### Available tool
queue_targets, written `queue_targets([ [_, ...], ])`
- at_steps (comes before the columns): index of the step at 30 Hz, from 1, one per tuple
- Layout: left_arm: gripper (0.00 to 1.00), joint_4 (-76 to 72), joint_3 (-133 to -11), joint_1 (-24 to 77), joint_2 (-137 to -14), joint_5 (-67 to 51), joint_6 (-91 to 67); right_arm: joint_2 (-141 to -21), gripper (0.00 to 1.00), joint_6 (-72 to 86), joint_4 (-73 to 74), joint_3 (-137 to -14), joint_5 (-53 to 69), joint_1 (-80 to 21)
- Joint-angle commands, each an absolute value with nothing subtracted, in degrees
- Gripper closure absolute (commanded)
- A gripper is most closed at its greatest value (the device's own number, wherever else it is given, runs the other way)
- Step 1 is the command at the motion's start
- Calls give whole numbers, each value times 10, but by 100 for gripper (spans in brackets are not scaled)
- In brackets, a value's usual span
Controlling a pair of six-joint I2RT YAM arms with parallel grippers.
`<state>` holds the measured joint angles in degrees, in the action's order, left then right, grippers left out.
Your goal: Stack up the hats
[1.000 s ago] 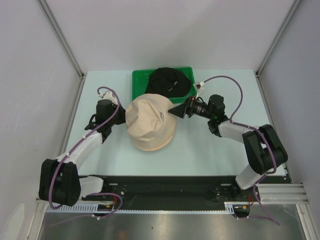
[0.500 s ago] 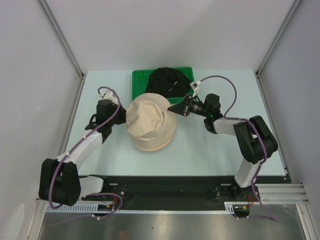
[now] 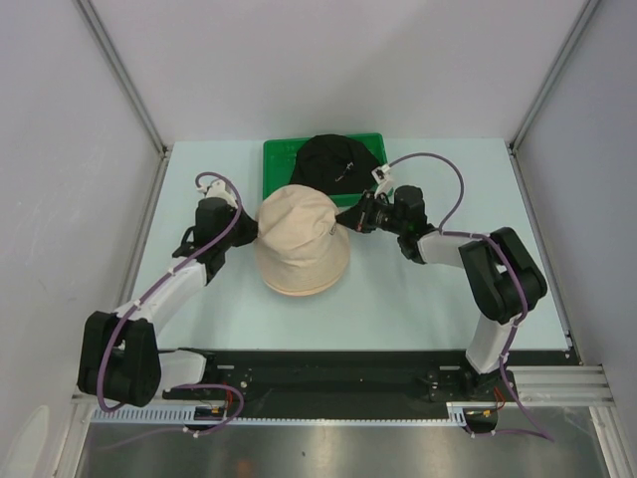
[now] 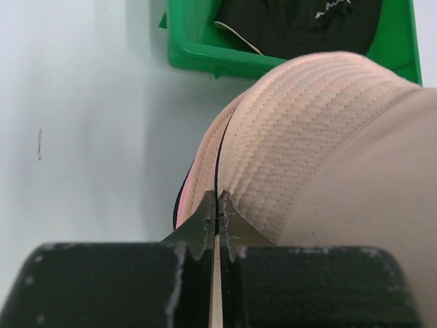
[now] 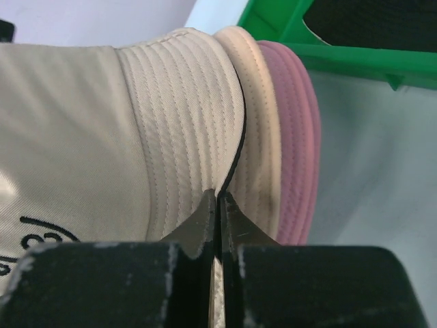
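A beige hat (image 3: 301,244) sits in the middle of the table, held by its brim from both sides. My left gripper (image 3: 257,235) is shut on the left brim (image 4: 217,198). My right gripper (image 3: 348,224) is shut on the right brim (image 5: 218,195). Under the held brim, the right wrist view shows a second beige brim (image 5: 258,137) and a pink hat (image 5: 298,143). A sliver of the pink hat (image 4: 183,201) also shows in the left wrist view. A black hat (image 3: 338,159) lies in the green tray (image 3: 275,164) behind them.
The green tray (image 4: 205,58) stands just behind the hats, close to both grippers, its rim (image 5: 341,58) near the right fingers. Grey walls with metal posts close in the table on three sides. Both arm bases sit at the near edge.
My right gripper has shut on the beige hat's right brim and edged left. The hat now looks narrower, drawn in between the two grippers. The left gripper has stayed shut.
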<state>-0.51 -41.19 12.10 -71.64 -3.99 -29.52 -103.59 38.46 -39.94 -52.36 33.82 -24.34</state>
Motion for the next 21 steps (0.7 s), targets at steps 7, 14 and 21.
queue_targets([
  [7,100,32,-396,123,-736,82,-314,-1007,100,289,-222,-465,207,-321],
  [14,100,3,-411,123,-772,90,-307,-1004,100,319,-240,-409,181,-391],
  [21,90,-5,-456,123,-771,73,-294,-988,100,356,-229,-398,161,-445],
])
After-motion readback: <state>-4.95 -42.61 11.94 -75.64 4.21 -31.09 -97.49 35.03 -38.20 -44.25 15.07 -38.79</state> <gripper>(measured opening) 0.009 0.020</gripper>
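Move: My left and right fingers are shut on opposite sides of the beige hat's brim. From my left hand the hat stack lies about 15 cm right and 5 cm back; from my right hand, 10 cm left and 8 cm back, both a little lower. The green bin with the black hat sits some 18 cm ahead and 24 cm right of my left hand, 17 cm ahead and 2 cm left of my right, well below both. Keeping the brim pinched, I draw my right hand back about 6 cm and left some 4 cm, sinking slightly and tipping its fingers down, along the near right side of the hat stack. My left hand, still gripping, shifts a little left with a small dip, then pushes forward towards the bin, turning slightly counter-clockwise. ##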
